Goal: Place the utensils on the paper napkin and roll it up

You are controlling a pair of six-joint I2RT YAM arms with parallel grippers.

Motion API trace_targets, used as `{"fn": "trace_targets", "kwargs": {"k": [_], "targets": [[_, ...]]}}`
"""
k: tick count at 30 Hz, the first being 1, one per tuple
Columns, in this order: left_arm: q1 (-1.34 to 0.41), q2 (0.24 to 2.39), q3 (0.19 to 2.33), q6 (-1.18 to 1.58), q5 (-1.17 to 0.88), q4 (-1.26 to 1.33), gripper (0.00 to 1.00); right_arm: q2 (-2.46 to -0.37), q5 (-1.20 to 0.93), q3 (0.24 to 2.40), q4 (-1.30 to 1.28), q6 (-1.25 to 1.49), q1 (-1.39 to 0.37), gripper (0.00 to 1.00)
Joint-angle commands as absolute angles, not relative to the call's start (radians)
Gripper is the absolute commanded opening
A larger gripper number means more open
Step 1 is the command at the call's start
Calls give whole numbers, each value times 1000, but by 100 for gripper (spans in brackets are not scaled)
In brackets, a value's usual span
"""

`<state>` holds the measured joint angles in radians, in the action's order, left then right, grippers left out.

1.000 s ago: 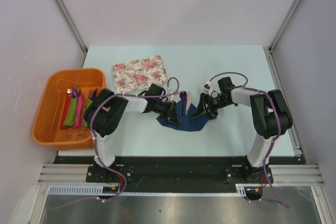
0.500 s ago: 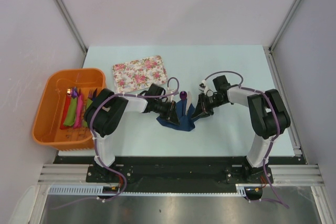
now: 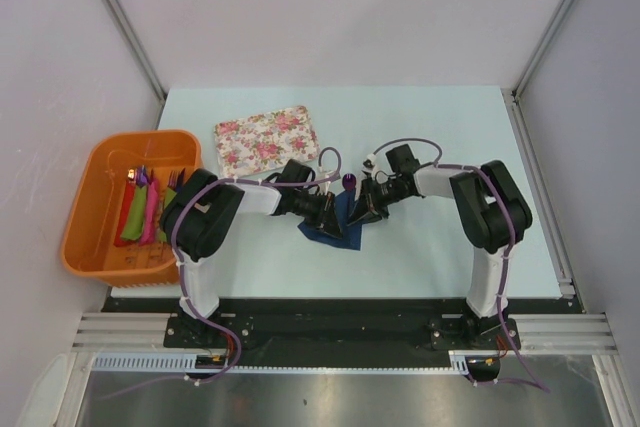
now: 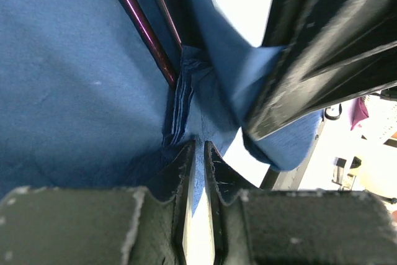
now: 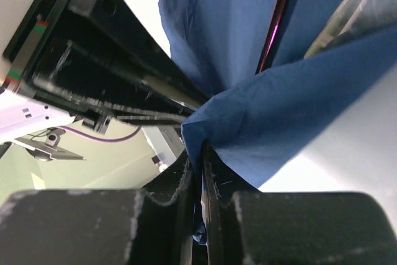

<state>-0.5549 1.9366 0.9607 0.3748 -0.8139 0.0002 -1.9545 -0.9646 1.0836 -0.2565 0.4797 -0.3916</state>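
The paper napkin (image 3: 333,230) is a dark navy sheet bunched between my two grippers at the table's middle. My left gripper (image 3: 329,214) is shut on its folded edge, seen close up in the left wrist view (image 4: 200,148). My right gripper (image 3: 361,211) pinches the opposite edge, lifted and folded leftwards over the sheet (image 5: 202,153). A purple-handled utensil (image 4: 140,28) lies on the napkin (image 4: 62,85); its purple end (image 3: 348,182) sticks out at the far side. In the right wrist view the purple handle (image 5: 277,17) runs under the raised fold (image 5: 291,110), with a pale grey piece (image 5: 347,7) beside it.
An orange basket (image 3: 92,209) at the left holds red, pink and green rolled napkins (image 3: 141,213). A floral tray (image 3: 267,137) lies behind the left arm. The two grippers are nearly touching each other over the napkin.
My right gripper has shut on the napkin's right edge and pulled it leftwards, so the spread sheet is now a narrow bunch. The left gripper has stayed in place.
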Motion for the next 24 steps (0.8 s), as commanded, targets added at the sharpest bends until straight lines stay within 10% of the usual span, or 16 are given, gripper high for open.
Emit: {"fn": "trace_targets", "kwargs": {"k": [1,15,24], "targets": [[-557,1884,940,362,-781,28,17,-1991,-988,1124,-173,548,-405,12],[-488,1752,871,314,-816,-57,38,-2045,-974,1124,-103,586,-425,12],[-430,1651,799,380,-873,96,51,-2046,-977,1120,-83,607,-436,47]]}}
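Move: The left hand, nearly shut, is low on the napkin by the utensils' near ends, with the napkin's left corner about 9 cm to its left and 1 cm ahead. The spoon head is some 12 cm ahead and 2 cm right of it, and the floral cloth 22 cm ahead and 17 cm left. The right hand holds the turned-over right flap, with that left corner about 12 cm to its left, 1 cm back and 4 cm below. Left hand opens, lifts off the napkin, shifts 5 cm left; right lowers the flap leftward 2 cm, opening. ##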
